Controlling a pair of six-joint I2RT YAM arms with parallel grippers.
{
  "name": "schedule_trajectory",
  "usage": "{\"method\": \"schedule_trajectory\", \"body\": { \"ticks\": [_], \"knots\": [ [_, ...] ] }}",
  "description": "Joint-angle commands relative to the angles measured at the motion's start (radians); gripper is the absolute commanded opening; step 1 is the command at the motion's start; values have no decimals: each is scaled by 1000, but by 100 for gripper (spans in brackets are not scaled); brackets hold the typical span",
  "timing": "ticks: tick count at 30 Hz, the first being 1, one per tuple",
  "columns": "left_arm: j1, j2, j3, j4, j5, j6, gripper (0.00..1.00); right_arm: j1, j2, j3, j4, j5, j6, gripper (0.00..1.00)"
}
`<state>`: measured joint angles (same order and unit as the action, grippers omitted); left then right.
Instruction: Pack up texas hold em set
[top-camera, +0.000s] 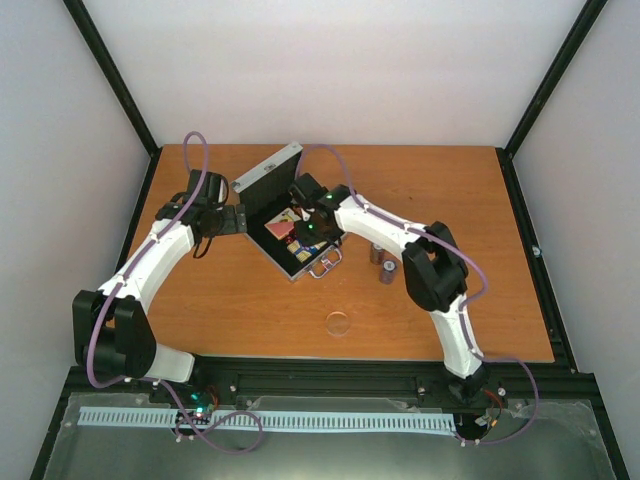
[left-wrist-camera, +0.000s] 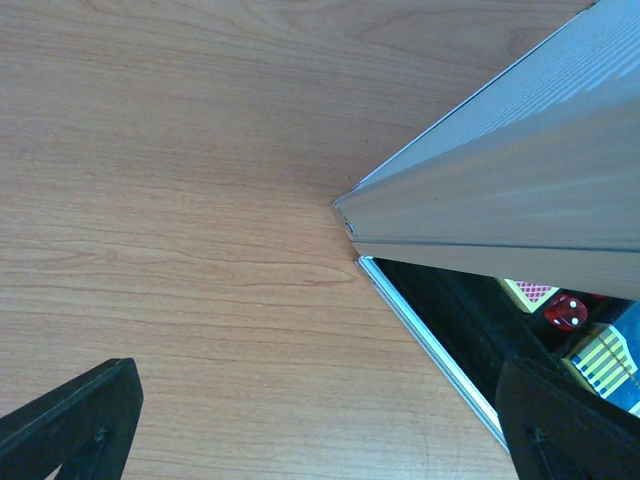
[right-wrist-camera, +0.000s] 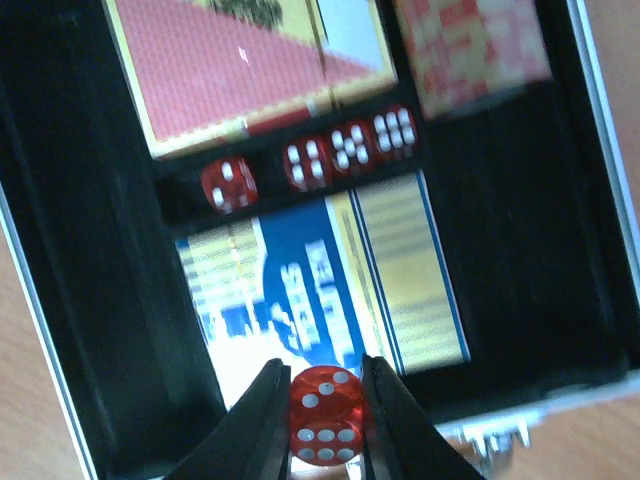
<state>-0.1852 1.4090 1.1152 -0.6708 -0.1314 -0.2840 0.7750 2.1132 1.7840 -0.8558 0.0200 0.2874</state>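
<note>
The silver case (top-camera: 262, 178) lies open on the table, lid raised at the back left. My right gripper (right-wrist-camera: 325, 400) is shut on a red die (right-wrist-camera: 325, 415) and holds it above the blue-yellow deck (right-wrist-camera: 320, 290) in the case. Several red dice (right-wrist-camera: 310, 165) sit in the slot between that deck and the red-white deck (right-wrist-camera: 240, 70). My left gripper (top-camera: 236, 220) is open at the case's left corner; its right finger (left-wrist-camera: 570, 425) reaches over the case edge (left-wrist-camera: 420, 325), and the lid (left-wrist-camera: 520, 180) stands just ahead. Two dark chip stacks (top-camera: 382, 262) and a clear disc (top-camera: 339, 324) lie on the table.
The case's metal handle (top-camera: 325, 267) juts toward the front. Black frame rails run along the table edges (top-camera: 520, 200). The chip stacks stand close to the right arm's forearm (top-camera: 380, 225).
</note>
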Motion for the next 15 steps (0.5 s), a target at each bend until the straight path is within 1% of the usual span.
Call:
{"method": "schedule_trajectory", "body": {
  "ticks": [1, 6, 15],
  "knots": [
    [4, -5, 23, 7, -14, 7, 100, -19, 84, 139, 37, -60, -48, 6],
    [4, -1, 36, 3, -14, 15, 100, -33, 182, 263, 36, -135, -31, 6],
    [4, 9, 54, -4, -12, 33, 100, -34, 291, 347, 48, -224, 11, 6]
  ]
}}
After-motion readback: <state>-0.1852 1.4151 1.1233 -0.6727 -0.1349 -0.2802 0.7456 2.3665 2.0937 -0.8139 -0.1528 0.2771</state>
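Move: The right hand holds the last die over the open case. The leftmost die in the tray's row is some 6 cm to the hand's left, 3 cm ahead and 6 cm below. The other three dice are about 5 cm ahead and 3 cm left; the blue deck is 1 cm ahead and 2 cm left, the red deck 6 cm ahead and 7 cm left. From the left hand, that leftmost die lies about 12 cm right, 3 cm ahead and 13 cm below. Keeping the last die pinched between its fingertips, the right hand sweeps left by about 6 cm and forward by some 4.5 cm, from over the near part of the case towards the leftmost die of the row between the two decks. The forward travel dies out first while it still drifts left and begins to sink, about 1.5 cm, and the wrist tilts roughly 10 degrees so that the fingertips swing out to the left; the fingers stay shut and the die is still clear of the tray. ##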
